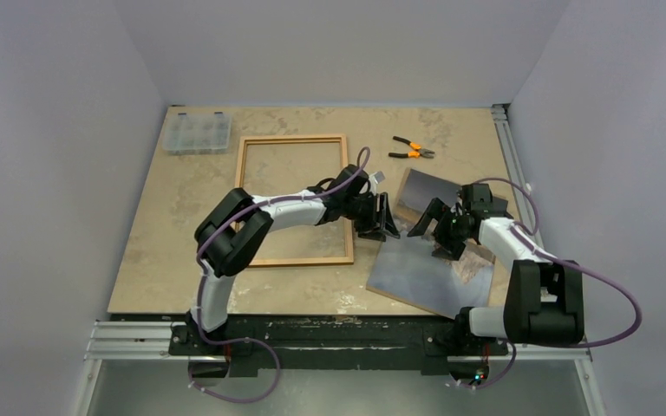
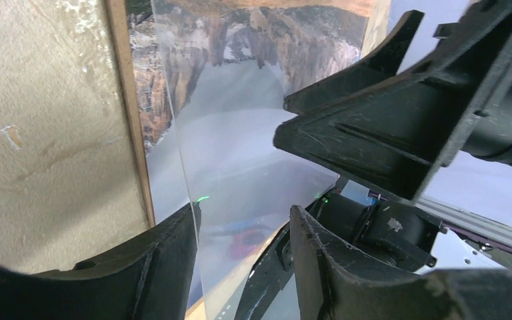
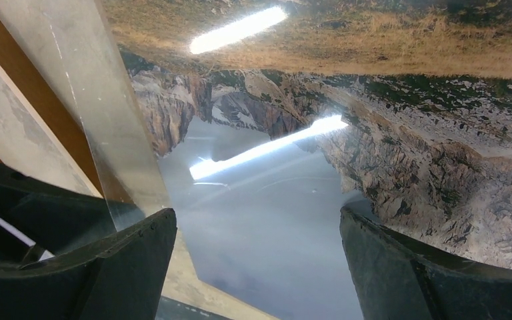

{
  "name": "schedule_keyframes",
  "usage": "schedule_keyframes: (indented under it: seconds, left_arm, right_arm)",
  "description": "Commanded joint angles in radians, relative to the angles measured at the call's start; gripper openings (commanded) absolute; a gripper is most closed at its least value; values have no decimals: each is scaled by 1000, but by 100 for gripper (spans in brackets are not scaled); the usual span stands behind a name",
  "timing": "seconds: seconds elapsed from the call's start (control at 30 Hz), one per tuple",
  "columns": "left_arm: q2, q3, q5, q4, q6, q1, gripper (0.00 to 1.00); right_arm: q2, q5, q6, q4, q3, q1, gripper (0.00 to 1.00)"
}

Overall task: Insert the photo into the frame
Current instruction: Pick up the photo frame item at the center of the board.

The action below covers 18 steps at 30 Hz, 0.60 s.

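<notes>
The photo point(image 1: 438, 273), a mountain mirrored in a lake, lies face up on the right of the table, partly under both grippers. The empty wooden frame point(image 1: 341, 195) lies flat to its left. A clear sheet point(image 2: 240, 133) stands tilted up over the photo point(image 2: 253, 40). Its raised edge sits between the fingers of my left gripper point(image 2: 245, 213), against the left finger point(image 2: 167, 260), with a gap to the other finger. My left gripper point(image 1: 383, 227) is at the photo's left edge. My right gripper point(image 1: 438, 232) hangs open just above the photo point(image 3: 373, 133), with only the print showing between its fingers point(image 3: 257, 217).
A brown panel edge point(image 2: 130, 100) shows under the photo's left side. The clear sheet point(image 3: 107, 133) rises on the left of the right wrist view. A clear compartment box point(image 1: 197, 132) sits at the back left. Orange-handled pliers point(image 1: 412, 150) lie at the back right.
</notes>
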Motion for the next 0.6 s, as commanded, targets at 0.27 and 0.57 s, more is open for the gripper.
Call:
schedule_keyframes:
  seconds: [0.27, 0.57]
  left_arm:
    - [9, 36, -12, -40, 58, -14, 12]
    - [-138, -5, -118, -132, 116, -9, 0]
  right_arm:
    - [12, -71, -69, -49, -16, 17, 93]
    - [-180, -132, -109, -149, 65, 17, 95]
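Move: The clear sheet's raised left edge runs just under the left gripper's half-open fingers, roughly 2 cm below and neither ahead nor to a side. The photo board's middle lies about 11 cm to the right, 3 cm back and 5 cm below; the wooden frame's middle is some 22 cm left and 7 cm ahead. From the right gripper that sheet edge is about 10 cm left, 1 cm ahead and about level. Sink the left gripper about 3 cm over the clear sheet's left edge and shut its half-open fingers to pinch it, easing 1–2 cm left as they close and tipping the fingertips slightly further down. Then lift the right gripper, fingers kept wide open, about 3 cm off the sheet, drifting left and a little back. ##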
